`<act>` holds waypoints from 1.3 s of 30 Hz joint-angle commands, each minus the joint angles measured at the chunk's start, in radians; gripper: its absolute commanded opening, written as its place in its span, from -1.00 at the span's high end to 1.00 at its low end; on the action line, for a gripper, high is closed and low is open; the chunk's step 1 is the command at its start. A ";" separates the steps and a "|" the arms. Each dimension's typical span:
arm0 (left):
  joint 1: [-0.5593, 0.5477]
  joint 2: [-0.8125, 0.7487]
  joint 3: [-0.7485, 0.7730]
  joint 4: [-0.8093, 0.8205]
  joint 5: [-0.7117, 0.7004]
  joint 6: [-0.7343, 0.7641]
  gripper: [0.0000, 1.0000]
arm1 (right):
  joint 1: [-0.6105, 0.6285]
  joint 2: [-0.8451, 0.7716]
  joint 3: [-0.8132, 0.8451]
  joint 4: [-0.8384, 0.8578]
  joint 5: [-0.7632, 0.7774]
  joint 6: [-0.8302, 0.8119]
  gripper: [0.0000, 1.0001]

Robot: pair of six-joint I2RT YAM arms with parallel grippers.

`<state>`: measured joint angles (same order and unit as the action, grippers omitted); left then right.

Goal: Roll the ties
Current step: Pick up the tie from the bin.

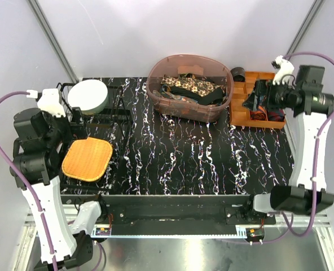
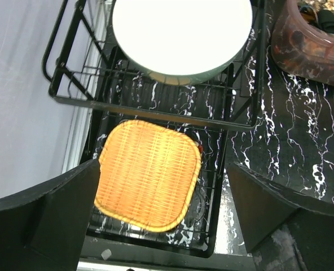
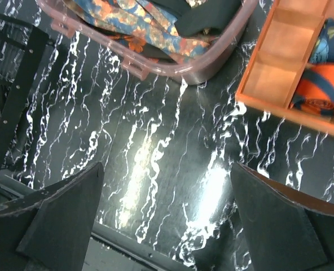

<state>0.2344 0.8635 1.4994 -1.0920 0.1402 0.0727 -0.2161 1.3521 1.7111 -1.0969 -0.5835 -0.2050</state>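
Note:
Several patterned ties (image 1: 192, 89) lie heaped in a translucent pinkish tub (image 1: 172, 106) at the back middle of the table; the right wrist view shows blue and orange floral ties (image 3: 134, 21) behind the tub wall (image 3: 212, 56). Rolled ties (image 3: 319, 90) sit in an orange wooden divider tray (image 1: 240, 113) to the tub's right. My right gripper (image 1: 258, 97) hovers in front of that tray, open with only black marbled tabletop between its fingers (image 3: 167, 166). My left gripper (image 1: 58, 138) hangs open at the far left above a woven mat (image 2: 149, 172), holding nothing (image 2: 162, 169).
A black wire rack (image 1: 117, 107) at the back left carries a white bowl (image 1: 89, 96). The orange woven mat (image 1: 87, 160) lies in front of it. A dark rolled tie sits in the divider tray's back left corner. The table's front edge (image 3: 133, 248) is close below the right gripper.

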 commanded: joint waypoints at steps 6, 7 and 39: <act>-0.003 0.031 0.041 0.167 0.186 0.111 -0.97 | 0.210 0.358 0.533 0.002 0.170 -0.053 -0.99; -0.003 0.025 0.032 0.187 0.232 0.111 -0.97 | 0.242 0.457 0.603 -0.009 0.183 -0.053 -0.99; -0.006 -0.003 -0.219 0.277 0.418 0.095 -0.98 | 0.454 1.292 0.947 0.609 0.395 -0.034 -0.95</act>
<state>0.2325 0.8703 1.2831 -0.8589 0.5499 0.1505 0.2264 2.6274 2.6297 -0.6506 -0.2028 -0.2543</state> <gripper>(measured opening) 0.987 0.982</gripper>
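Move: The patterned tie with cream flowers lies in the clear bin, about 34 cm ahead of the right hand, 16 cm to its left and some 26 cm below. The black tie lies roughly 4 cm nearer than that tie and level with it sideways; the orange organizer is about 27 cm ahead of the right hand, 10 cm to its right and 31 cm down. From the left hand, the flowered tie is some 45 cm ahead, 40 cm to the right and 29 cm below. The right hand swings forward and left with open fingers, lifting about 5 cm on the way to the bin, then sinks some 25 cm while still reaching outward, ending close over the flowered tie after roughly 32 cm forward and 15 cm left; whether it touches cloth can't be seen. Meanwhile the empty left hand shifts right and a little forward, rising and then sinking, and turns over 20 degrees clockwise towards the bin, its fingers open. ##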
